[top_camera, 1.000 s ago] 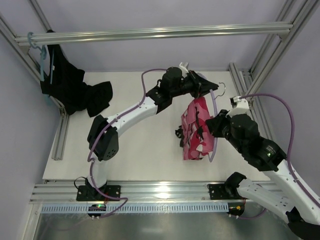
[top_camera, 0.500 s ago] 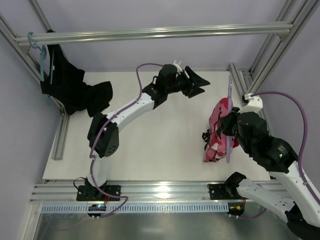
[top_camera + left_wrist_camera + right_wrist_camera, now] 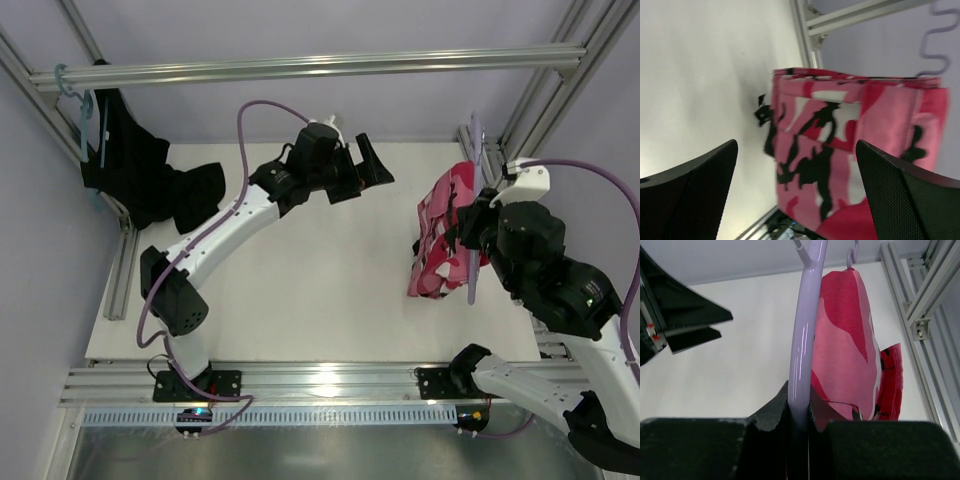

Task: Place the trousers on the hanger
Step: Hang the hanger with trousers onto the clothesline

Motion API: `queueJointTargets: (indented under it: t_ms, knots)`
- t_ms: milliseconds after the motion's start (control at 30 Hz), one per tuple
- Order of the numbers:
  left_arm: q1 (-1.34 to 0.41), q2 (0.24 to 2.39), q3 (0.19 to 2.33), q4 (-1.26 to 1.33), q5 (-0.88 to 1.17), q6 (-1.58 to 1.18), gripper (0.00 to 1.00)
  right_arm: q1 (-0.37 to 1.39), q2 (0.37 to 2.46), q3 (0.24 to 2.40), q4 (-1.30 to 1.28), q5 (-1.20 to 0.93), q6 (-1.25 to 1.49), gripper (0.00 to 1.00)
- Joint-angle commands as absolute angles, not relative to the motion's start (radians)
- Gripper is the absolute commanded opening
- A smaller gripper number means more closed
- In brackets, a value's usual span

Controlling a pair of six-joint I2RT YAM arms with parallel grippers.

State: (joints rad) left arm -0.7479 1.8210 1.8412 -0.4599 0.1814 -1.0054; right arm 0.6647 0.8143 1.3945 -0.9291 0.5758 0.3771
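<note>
The trousers [image 3: 438,236], in pink, crimson, white and black camouflage, hang folded over the pale lilac hanger [image 3: 473,262] at the right side of the table. My right gripper [image 3: 474,226] is shut on the hanger's bar [image 3: 807,315] and holds it up off the table. In the right wrist view the trousers [image 3: 845,340] drape just right of the bar, beside my right gripper [image 3: 800,410]. My left gripper [image 3: 365,184] stands open and holds nothing, well left of the trousers and apart from them. The left wrist view looks between the jaws of my left gripper [image 3: 796,145] at the trousers [image 3: 840,150] beyond.
A plain black garment [image 3: 140,175] hangs from a teal hanger [image 3: 75,95] on the frame's back-left corner and spills onto the table. Aluminium rails [image 3: 300,65] cross the back, with uprights [image 3: 480,150] close behind the held hanger. The white table [image 3: 300,280] lies between the arms.
My left gripper has opened, let go of the trousers and drawn back to the left. My right arm has carried the hanger and trousers to the right and toward the back.
</note>
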Motion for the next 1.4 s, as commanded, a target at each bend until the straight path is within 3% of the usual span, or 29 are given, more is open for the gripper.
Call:
queueJointTargets:
  t_ms: [0, 133, 400, 633, 767, 967, 1367]
  knots:
    - [-0.768, 1.738, 1.861, -0.684, 0.013, -0.794, 1.00, 0.637, 0.837, 1.538, -0.795, 0.640, 0.244, 0.04]
    - [-0.785, 1.674, 1.835, -0.790, -0.115, -0.697, 1.00, 0.565, 0.922, 1.647, -0.831, 0.565, 0.216, 0.04]
    - [-0.802, 1.522, 1.677, -0.799, -0.075, -0.595, 1.00, 0.299, 1.081, 1.874, -0.847, 0.243, 0.164, 0.04]
    - [-0.821, 1.402, 1.461, -0.680, -0.009, -0.609, 1.00, -0.182, 1.190, 1.954, -0.822, -0.249, 0.193, 0.04]
    - [-0.821, 1.378, 1.413, -0.663, -0.034, -0.583, 1.00, -0.311, 1.265, 2.021, -0.811, -0.424, 0.218, 0.04]
    - [-0.822, 1.367, 1.402, -0.634, 0.058, -0.555, 1.00, -0.446, 1.275, 1.994, -0.701, -0.567, 0.279, 0.04]
    - [-0.821, 1.396, 1.361, -0.574, 0.172, -0.554, 1.00, -0.518, 1.373, 1.992, -0.541, -0.729, 0.382, 0.04]
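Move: The right hand grips the purple hanger with the camouflage trousers on it, and they hang roughly 12 cm below this hand, 5 cm ahead and 3 cm to its left. The right part of the clothesline lies about 25 cm ahead, 12 cm to the right and 18 cm above it; the frame post closing the clothesline's end is some 17 cm right, 26 cm ahead and 18 cm up. From the empty left hand that stretch is about 12 cm ahead, 34 cm right and 24 cm up. Keeping its grip on the hanger, the right hand first rises, then swings forward and to its right towards the right end of the clothesline, about 12 cm each way and some 7 cm higher in all, while the wrist rolls about 20 degrees with its left side rising. The left hand, already wide open and clear of the trousers, draws back about 11 cm and moves roughly as far left before easing slightly right again, sinking some 6 cm on the way and rolling with its left side up. ##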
